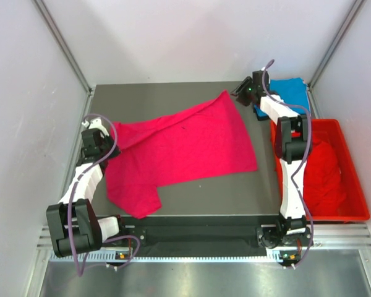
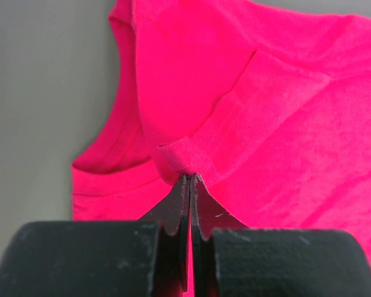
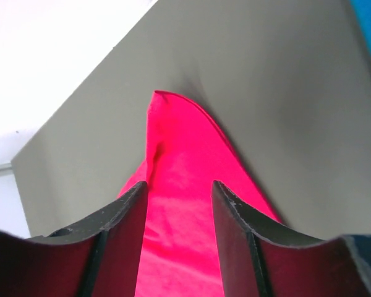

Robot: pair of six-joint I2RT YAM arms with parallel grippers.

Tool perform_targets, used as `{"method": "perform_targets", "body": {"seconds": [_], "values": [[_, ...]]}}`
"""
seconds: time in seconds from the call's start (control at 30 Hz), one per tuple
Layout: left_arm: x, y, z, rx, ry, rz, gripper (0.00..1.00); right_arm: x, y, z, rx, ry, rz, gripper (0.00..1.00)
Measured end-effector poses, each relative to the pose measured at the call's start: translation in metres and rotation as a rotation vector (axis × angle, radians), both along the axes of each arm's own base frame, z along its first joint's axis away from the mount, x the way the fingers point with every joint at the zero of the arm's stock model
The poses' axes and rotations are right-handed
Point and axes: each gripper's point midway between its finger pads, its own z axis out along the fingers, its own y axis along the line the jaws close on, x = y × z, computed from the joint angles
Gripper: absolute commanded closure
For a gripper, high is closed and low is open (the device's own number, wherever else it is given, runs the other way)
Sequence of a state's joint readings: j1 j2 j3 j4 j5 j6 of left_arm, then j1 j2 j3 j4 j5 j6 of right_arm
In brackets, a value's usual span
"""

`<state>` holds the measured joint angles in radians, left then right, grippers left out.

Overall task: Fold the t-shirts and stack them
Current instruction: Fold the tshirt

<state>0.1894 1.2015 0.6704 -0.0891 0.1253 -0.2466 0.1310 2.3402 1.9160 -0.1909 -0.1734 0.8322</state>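
A bright pink t-shirt [image 1: 185, 145] lies partly spread on the dark table [image 1: 148, 99], with one corner reaching the far right. My left gripper [image 1: 113, 148] is at the shirt's left edge. In the left wrist view the gripper [image 2: 190, 178] is shut on a pinched fold of the pink t-shirt [image 2: 266, 111]. My right gripper [image 1: 238, 94] is at the shirt's far right corner. In the right wrist view it [image 3: 180, 189] is open, with the pink t-shirt [image 3: 179, 161] lying between and below its fingers. A folded sky blue t-shirt [image 1: 292, 93] lies at the back right.
A red plastic crate [image 1: 353, 185] stands beside the table's right edge and holds red t-shirts [image 1: 324, 176]. Grey walls enclose the back and sides. The blue t-shirt's edge shows at the top right of the right wrist view [image 3: 370, 18].
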Motion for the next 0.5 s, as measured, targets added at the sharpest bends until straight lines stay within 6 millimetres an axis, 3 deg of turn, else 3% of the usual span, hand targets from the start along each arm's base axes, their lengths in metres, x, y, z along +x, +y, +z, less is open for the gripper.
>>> {"method": "perform_targets", "body": {"seconds": [0.33,0.5], "values": [[-0.002,-0.004,0.004,-0.023,-0.01,-0.003,1.0,0.015,0.047,-0.02,0.079,0.002,-0.044,0.52],[-0.002,-0.004,0.004,-0.022,-0.009,-0.003,1.0,0.023,0.054,-0.035,0.106,0.006,-0.08,0.52]]}}
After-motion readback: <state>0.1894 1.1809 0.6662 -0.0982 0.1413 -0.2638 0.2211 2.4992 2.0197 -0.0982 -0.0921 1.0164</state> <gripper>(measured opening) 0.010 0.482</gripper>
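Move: The t-shirt's far right corner lies about 7 cm ahead of my half-open right hand, 4 cm to its left and some 7 cm below. The folded blue t-shirts sit roughly 20 cm to this hand's right and 4 cm ahead. The middle of the red bin is about 28 cm to its right and 24 cm back. From my left hand, already pinching the shirt, that corner is around 34 cm ahead and 36 cm right. I swing my right hand left about 5 cm and let it sink some 3 to 4 cm, easing a little forward as well, towards the shirt's far right corner. The sideways part dies out near the end while I keep going down. My fingers stay half open and the wrist rolls slightly, its left side rising; my left hand stays nearly in place and keeps its pinch on the shirt's left part. ##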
